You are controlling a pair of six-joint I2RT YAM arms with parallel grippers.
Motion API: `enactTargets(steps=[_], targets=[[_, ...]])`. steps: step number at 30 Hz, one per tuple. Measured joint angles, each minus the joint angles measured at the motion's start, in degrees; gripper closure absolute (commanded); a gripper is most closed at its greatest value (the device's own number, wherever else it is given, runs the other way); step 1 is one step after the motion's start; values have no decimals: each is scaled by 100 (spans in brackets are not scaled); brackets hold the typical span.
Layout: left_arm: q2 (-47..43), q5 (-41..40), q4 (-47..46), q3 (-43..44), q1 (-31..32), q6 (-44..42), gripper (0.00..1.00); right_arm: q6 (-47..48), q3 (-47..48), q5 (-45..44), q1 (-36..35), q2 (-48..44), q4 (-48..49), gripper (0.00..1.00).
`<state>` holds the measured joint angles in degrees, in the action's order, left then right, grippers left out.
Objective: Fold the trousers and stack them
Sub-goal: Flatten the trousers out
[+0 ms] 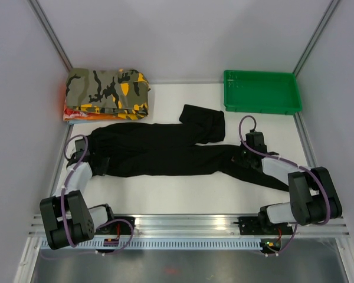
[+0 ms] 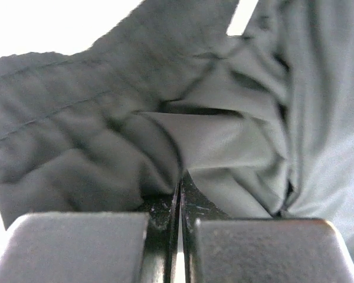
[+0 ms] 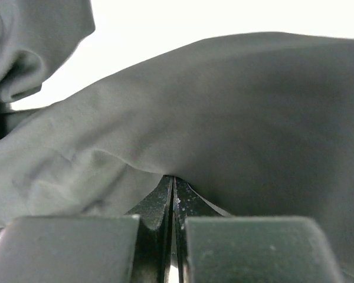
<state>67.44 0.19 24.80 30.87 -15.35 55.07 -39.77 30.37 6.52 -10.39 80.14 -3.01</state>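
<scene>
The black trousers [image 1: 159,153] lie lengthways across the white table [image 1: 183,194], waist end to the left. One leg is doubled back towards the far side [image 1: 203,122]. The other leg runs out to the right [image 1: 265,175]. My left gripper [image 1: 99,158] sits on the waist end, and in its wrist view it [image 2: 180,177] is shut with bunched dark cloth [image 2: 76,147] pinched at the tips. My right gripper [image 1: 246,154] rests on the right-hand leg. Its wrist view shows it [image 3: 174,180] shut, with the fabric [image 3: 253,118] gathered into the tips and draped over them.
A folded camouflage garment [image 1: 106,94] in olive, black and orange lies at the back left. A green tray [image 1: 262,93] stands at the back right. Grey walls close in both sides, and a metal rail [image 1: 189,223] runs along the near edge.
</scene>
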Motion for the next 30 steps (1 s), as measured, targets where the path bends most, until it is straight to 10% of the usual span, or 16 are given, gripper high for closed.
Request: enactTargets(steps=[18, 23, 27, 30], targets=[[-1145, -1523, 2044, 205, -101, 1003, 98, -350, -761, -315, 0, -2109, -2232, 100], [-988, -1497, 2269, 973, -199, 573, 97, -162, -586, -149, 0, -2162, -2649, 73], [-1143, -1200, 1904, 2031, -199, -238, 33, 356, 667, -81, 0, -1967, -3143, 32], [-1303, -780, 1252, 2618, -199, -809, 11, 734, 2203, -118, 0, -1292, -3042, 23]])
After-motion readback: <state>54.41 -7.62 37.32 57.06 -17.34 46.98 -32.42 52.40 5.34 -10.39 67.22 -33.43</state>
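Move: Both hands have shut fingertips down on the trousers. The left is at the waist end, whose middle lies about 7 cm ahead and 1 cm to its right; the camouflage stack is some 35 cm ahead and 3 cm right. The right is on the near leg, directly below its tips; from this hand the folded-over leg end lies about 17 cm ahead and 15 cm left, and the green tray some 33 cm ahead and 10 cm right. Back towards the robot's base both hands draw their shut fingertips over the cloth, dragging it along: the right nearly level for almost 10 cm, the left about 6 cm and drifting left. Then both lift clear, swinging up and forward (left some 20 cm up, right about 13) while their fingers open wide. ##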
